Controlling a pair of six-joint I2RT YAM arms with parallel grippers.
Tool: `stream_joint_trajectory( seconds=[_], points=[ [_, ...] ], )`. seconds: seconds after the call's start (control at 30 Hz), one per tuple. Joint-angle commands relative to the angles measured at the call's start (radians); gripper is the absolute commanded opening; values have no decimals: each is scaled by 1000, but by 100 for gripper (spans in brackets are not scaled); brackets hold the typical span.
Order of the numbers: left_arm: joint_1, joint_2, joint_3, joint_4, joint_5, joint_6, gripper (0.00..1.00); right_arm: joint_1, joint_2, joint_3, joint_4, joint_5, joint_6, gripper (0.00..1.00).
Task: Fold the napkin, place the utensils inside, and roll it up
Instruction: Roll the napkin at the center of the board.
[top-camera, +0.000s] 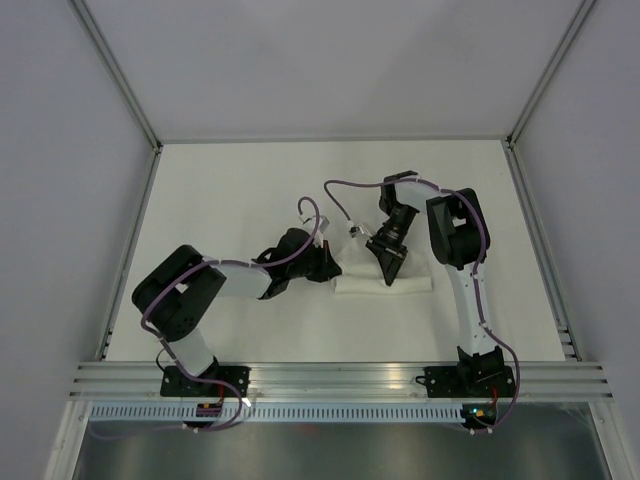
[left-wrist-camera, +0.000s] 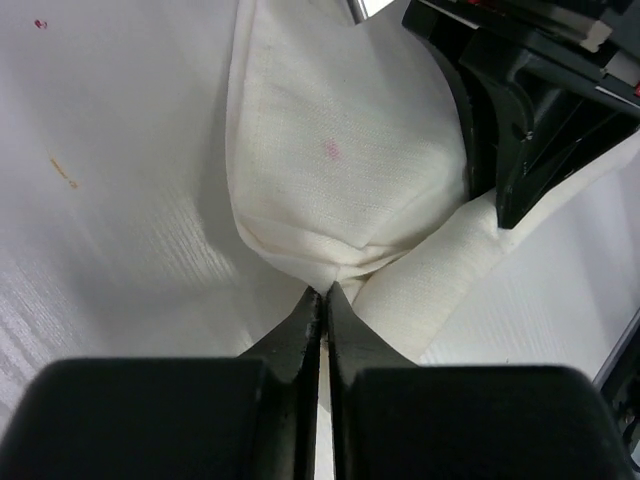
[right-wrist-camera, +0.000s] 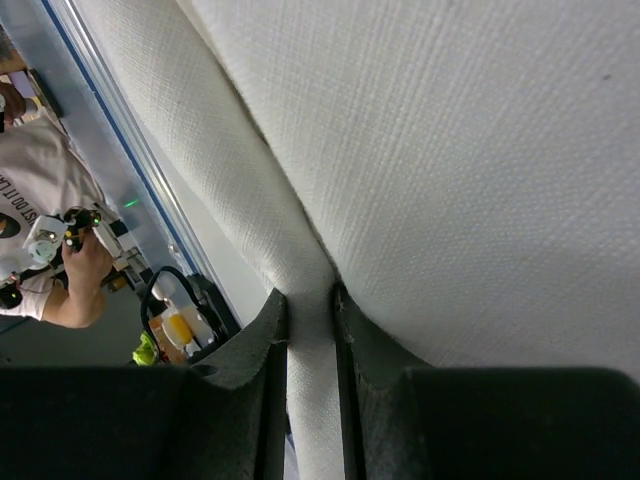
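The napkin (top-camera: 412, 282) lies as a narrow white bundle in the middle of the table, partly rolled. My left gripper (top-camera: 333, 268) is at its left end. In the left wrist view the left gripper (left-wrist-camera: 325, 292) is shut, pinching a gathered corner of the napkin (left-wrist-camera: 340, 150), which lifts into a pouch. My right gripper (top-camera: 390, 270) presses down on the bundle from above. In the right wrist view the right gripper (right-wrist-camera: 310, 297) is shut on a thick rolled fold of the napkin (right-wrist-camera: 290, 250). The utensils are hidden.
The right gripper's black body (left-wrist-camera: 520, 120) stands close beyond the lifted cloth in the left wrist view. Aluminium rails (top-camera: 340, 378) run along the near table edge, and white walls enclose the other sides. A person (right-wrist-camera: 45, 250) is beyond the table edge.
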Motion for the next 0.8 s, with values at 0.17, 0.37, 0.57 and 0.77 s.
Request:
stream_joint_trajectory(
  seconds=[0.17,0.37,0.57,0.77],
  points=[
    [-4,-152,-6,-10,-97,53,22,-12,64,-2,192,58,14,0],
    [-7,-190,-32,80,-41,91,39,-12,76,13,187,53,19,0],
    [-44,-20,28,195,135,67,38,-10,84,16,186,51,19,0],
    [-79,130,45,358,177,-16,40,-10,85,16,190,48,22,0]
  ],
)
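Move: The left fingers are shut on the raised left edge of the napkin; the part of the roll they go to next lies about 5 cm to their right, 3 cm back and 2 cm lower. The right fingertips on the roll are some 13 cm to the left hand's right and 3 cm back, and the unrolled flap spreads about 7 cm right and 4 cm ahead. From the right hand, that part of the roll is some 8 cm left, level fore and aft. The left fingers let go of the napkin's edge, opening to somewhat under half as the hand rises about 6 cm. It then arcs down again, going some 5 cm to the right and a little back, turning about 10 degrees clockwise, to bring the open fingers astride the left part of the roll. The right hand keeps its hold on the roll near the middle, almost still. ##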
